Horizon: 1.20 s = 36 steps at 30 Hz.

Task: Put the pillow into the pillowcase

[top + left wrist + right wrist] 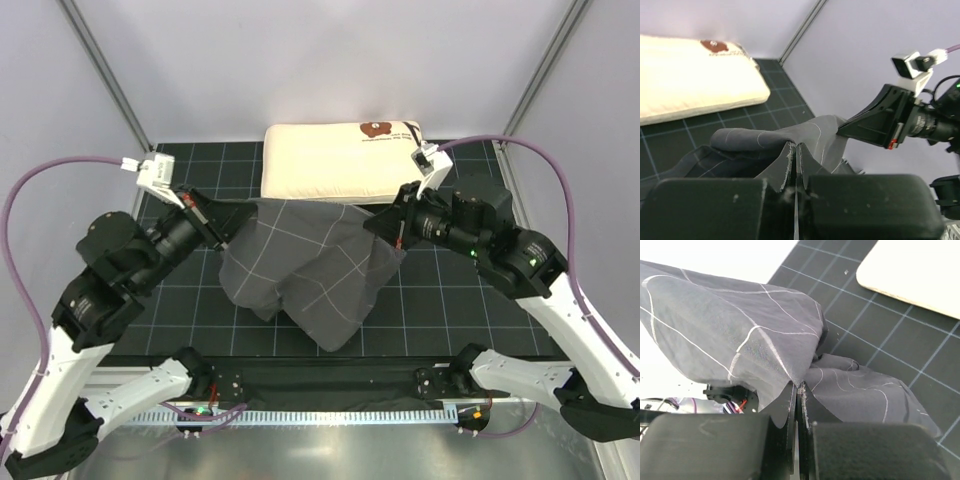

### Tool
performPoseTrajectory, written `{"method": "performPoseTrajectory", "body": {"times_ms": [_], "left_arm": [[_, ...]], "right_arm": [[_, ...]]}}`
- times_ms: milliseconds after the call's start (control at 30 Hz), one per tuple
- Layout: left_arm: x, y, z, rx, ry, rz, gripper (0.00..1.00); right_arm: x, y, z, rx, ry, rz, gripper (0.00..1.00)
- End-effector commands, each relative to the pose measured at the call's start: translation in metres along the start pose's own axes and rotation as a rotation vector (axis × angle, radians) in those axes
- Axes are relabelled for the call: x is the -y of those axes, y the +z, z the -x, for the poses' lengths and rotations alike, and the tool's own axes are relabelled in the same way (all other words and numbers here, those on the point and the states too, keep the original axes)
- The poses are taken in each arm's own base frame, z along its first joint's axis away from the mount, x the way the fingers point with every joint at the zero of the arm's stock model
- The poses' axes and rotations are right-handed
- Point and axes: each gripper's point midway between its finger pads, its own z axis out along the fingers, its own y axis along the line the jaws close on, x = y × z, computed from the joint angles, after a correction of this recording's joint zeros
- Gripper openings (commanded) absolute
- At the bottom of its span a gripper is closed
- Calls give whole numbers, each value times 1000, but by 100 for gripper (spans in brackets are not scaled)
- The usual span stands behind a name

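The cream pillow (335, 160) with a brown bear print lies flat at the back of the mat, also in the left wrist view (690, 75) and as a corner (920, 275) in the right wrist view. In front of it the dark grey checked pillowcase (310, 265) hangs lifted between both arms. My left gripper (222, 232) is shut on its left top edge (765, 142). My right gripper (385, 228) is shut on its right top edge (760, 340). The cloth sags between them above the mat.
A black gridded mat (470, 300) covers the table. Grey walls and metal frame posts (105, 70) enclose the back and sides. The other arm's black gripper body (890, 120) shows across the cloth in the left wrist view.
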Motion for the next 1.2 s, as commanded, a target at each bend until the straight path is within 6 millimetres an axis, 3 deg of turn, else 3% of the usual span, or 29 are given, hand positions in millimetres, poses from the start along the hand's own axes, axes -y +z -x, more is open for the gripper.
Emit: {"method": "performPoseTrajectory", "body": {"times_ms": [0, 33, 67, 133, 167, 333, 367, 433, 500, 533, 567, 667, 767, 800, 867, 900, 967, 1000, 1033, 1067, 1100, 1133, 1167], "left_arm": [[-14, 9, -27, -102, 13, 45, 0], [-15, 8, -27, -97, 10, 49, 0], [-19, 10, -27, -92, 10, 68, 0], [-25, 10, -29, -90, -10, 101, 0], [-32, 12, -28, -77, -17, 139, 0], [-68, 16, -31, -56, -18, 329, 0], [-79, 21, -34, -57, -13, 383, 0], [-96, 20, -34, -38, -3, 471, 0], [-109, 25, -40, -34, -16, 525, 1], [-112, 27, -41, -35, -23, 528, 0], [-114, 32, -42, -32, -33, 530, 0], [-116, 40, -49, -52, -40, 521, 0], [-122, 48, -54, -69, -30, 543, 1], [-126, 50, -55, -75, -24, 555, 0], [-130, 53, -57, -80, -17, 570, 0], [-135, 56, -61, -91, -17, 586, 0], [-137, 59, -64, -106, -23, 582, 0], [-138, 60, -65, -110, -27, 582, 1], [-138, 62, -66, -113, -31, 583, 0], [-137, 62, -65, -111, -34, 579, 0], [-138, 62, -66, -115, -34, 579, 1], [-137, 62, -64, -111, -35, 577, 0], [-136, 61, -63, -107, -35, 575, 0]], "right_arm": [[8, 1, -9, -30, -16, -30, 9], [10, 2, -11, -37, -14, -33, 34], [12, 4, -18, -55, -13, -36, 48], [11, 3, -25, -64, -13, -13, 72], [12, 6, -37, -90, -7, 0, 76], [28, 15, -82, -157, 36, -3, 78], [37, 20, -103, -202, 50, -14, 78], [29, 23, -116, -220, 67, 62, 78], [24, 27, -148, -288, 95, 139, 79], [17, 31, -151, -276, 82, 184, 80], [14, 32, -172, -321, 69, 205, 81], [17, 43, -194, -343, 14, 196, 82], [2, 53, -216, -361, -60, 240, 83], [-15, 52, -226, -371, -100, 285, 85], [-19, 65, -237, -356, -168, 237, 87], [-38, 63, -247, -361, -206, 269, 88], [-41, 77, -245, -323, -245, 194, 89], [-42, 85, -258, -346, -278, 170, 89], [-56, 88, -262, -348, -305, 177, 89], [-52, 95, -261, -323, -334, 112, 89], [-44, 105, -279, -370, -378, 57, 89], [-55, 110, -277, -354, -395, 45, 89], [-50, 116, -275, -335, -419, -16, 89]]}}
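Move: The right hand grips the pillowcase's upper right part. The case's hanging lower end, its next aim, lies about 12 cm back, 7 cm left and 25 cm below it; the pillow's middle is some 28 cm ahead, 5 cm left and 34 cm below. From the left hand, holding the upper left corner, the pillow lies roughly 30 cm ahead, 16 cm right and 42 cm below, the lower end 10 cm back, 14 cm right and 33 cm below. Down, then back and to its left sweeps the right hand, opening at once to free the cloth, sinking about 27 cm and ending low, fingers wide, beside the hanging end near the table's front edge. The left hand keeps its pinch, easing some 14 cm down and 10 cm forward towards the pillow while its fingers swing counter-clockwise and tip down. ##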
